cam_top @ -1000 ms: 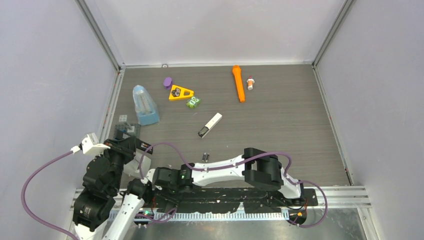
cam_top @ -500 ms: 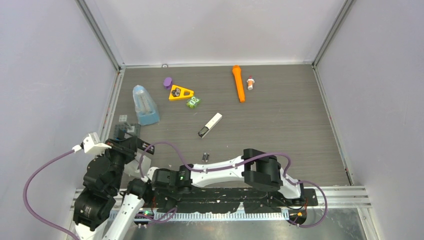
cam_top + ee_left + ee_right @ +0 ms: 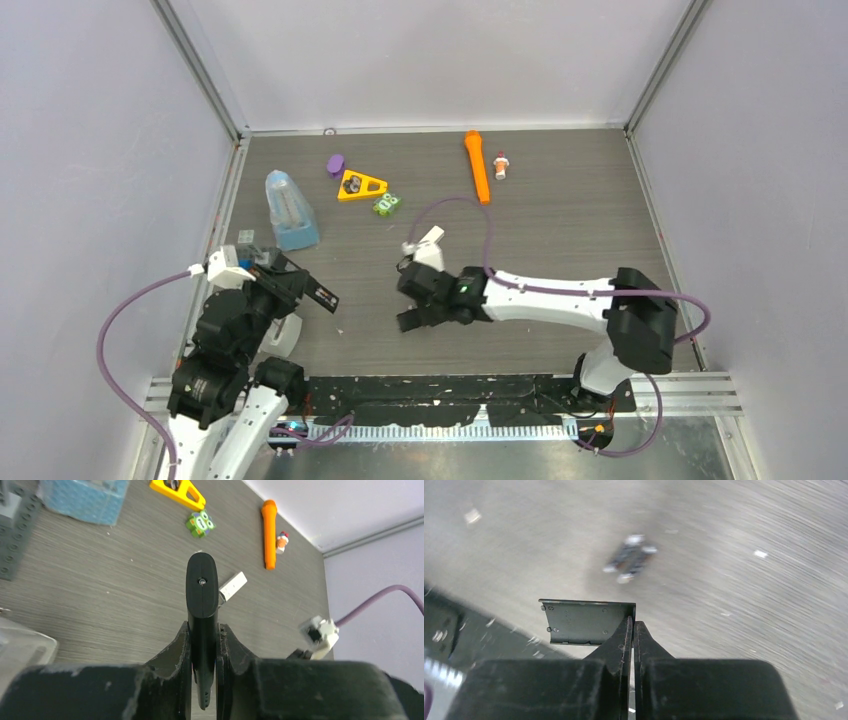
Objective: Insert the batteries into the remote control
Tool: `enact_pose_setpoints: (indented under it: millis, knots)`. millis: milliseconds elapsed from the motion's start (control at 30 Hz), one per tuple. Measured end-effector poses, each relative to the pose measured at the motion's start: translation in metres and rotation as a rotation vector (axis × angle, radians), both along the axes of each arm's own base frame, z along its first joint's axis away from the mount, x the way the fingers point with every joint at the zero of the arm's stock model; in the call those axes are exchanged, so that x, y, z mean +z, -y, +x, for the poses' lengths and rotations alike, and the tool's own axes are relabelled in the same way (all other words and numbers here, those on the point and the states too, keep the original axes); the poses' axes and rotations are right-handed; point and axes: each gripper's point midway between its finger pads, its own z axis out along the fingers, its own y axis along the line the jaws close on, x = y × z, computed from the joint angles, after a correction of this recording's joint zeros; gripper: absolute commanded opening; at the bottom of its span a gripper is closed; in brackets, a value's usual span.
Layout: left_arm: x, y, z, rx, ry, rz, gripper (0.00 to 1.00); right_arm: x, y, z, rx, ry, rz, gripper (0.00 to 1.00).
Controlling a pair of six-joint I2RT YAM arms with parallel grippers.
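My left gripper (image 3: 202, 627) is shut on a slim black bar with a rounded tip, the remote control (image 3: 202, 590). It holds the bar above the near-left table, and the bar sticks out of the left gripper (image 3: 300, 290) in the top view. My right gripper (image 3: 633, 622) is shut on the edge of a thin flat grey cover plate (image 3: 584, 622). In the top view the right gripper (image 3: 412, 320) hangs over mid-table. Two small dark batteries (image 3: 630, 560) with light tips lie blurred on the table ahead of it. The right gripper hides them in the top view.
A white bar with a dark end (image 3: 432, 238) lies just beyond the right wrist. Further back are an orange torch (image 3: 477, 166), a small figure (image 3: 501, 165), a yellow triangle (image 3: 361, 185), a green block (image 3: 387, 204), a purple piece (image 3: 335, 163) and a blue container (image 3: 288, 210).
My right arm has swung from beside the left gripper at the near edge out to mid-table, its jaws now shut on the grey plate. The left arm has lowered and shifted right.
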Motion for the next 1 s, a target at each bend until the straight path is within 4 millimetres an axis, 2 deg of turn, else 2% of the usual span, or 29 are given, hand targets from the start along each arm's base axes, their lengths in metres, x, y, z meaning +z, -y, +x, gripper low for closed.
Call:
enact_pose_setpoints:
  millis: [100,200,267,333,433,500,633,700,867,1000]
  knots:
    - [-0.008,0.010,0.004,-0.034,-0.024,-0.023,0.00,-0.017,0.047,0.023,-0.223,-0.036,-0.020,0.05]
    - [-0.013,0.017,0.007,-0.061,-0.037,-0.045,0.00,-0.046,0.094,0.030,-0.411,-0.082,-0.098,0.05]
    - [-0.016,0.022,0.009,-0.076,-0.045,-0.060,0.00,-0.058,0.114,0.028,-0.498,-0.102,-0.136,0.08]
    - [-0.019,0.026,0.010,-0.090,-0.052,-0.068,0.00,-0.061,0.123,0.030,-0.564,-0.109,-0.144,0.19]
    - [-0.022,0.030,0.012,-0.104,-0.060,-0.086,0.00,-0.061,0.128,0.037,-0.655,-0.103,-0.125,0.35]
    - [-0.024,0.032,0.012,-0.111,-0.065,-0.091,0.00,-0.060,0.131,0.040,-0.688,-0.097,-0.122,0.41]
    - [-0.024,0.034,0.013,-0.119,-0.065,-0.095,0.00,-0.055,0.134,0.044,-0.687,-0.070,-0.121,0.48]
    - [-0.024,0.034,0.014,-0.120,-0.062,-0.096,0.00,-0.047,0.135,0.046,-0.638,-0.046,-0.117,0.47]
    - [-0.027,0.035,0.015,-0.122,-0.068,-0.095,0.00,-0.020,0.118,0.050,-0.289,0.029,-0.097,0.44]
    - [-0.028,0.035,0.015,-0.122,-0.066,-0.094,0.00,-0.016,0.113,0.046,0.041,0.088,-0.170,0.44]
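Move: The right hand, the battery cover in its fingers, hangs about 7 cm above the table. The free spot where the cover will go lies some 11 cm to its right and 3 cm ahead. The two loose batteries lie about 3 cm ahead and 2 cm to its left, the white cutter some 19 cm straight ahead. From the left hand, holding the remote, the batteries are roughly 20 cm to the right, 2 cm ahead and 22 cm below. Rightward and down, with a little forward, the right hand swings the battery cover some 13 cm away from the batteries, turning about 40 degrees clockwise. Low over the bare table its fingers open and let go of the cover; then it rises about 4 cm, turns back counter-clockwise and edges left towards the batteries. The left hand keeps its grip on the remote while bringing it right and down. ##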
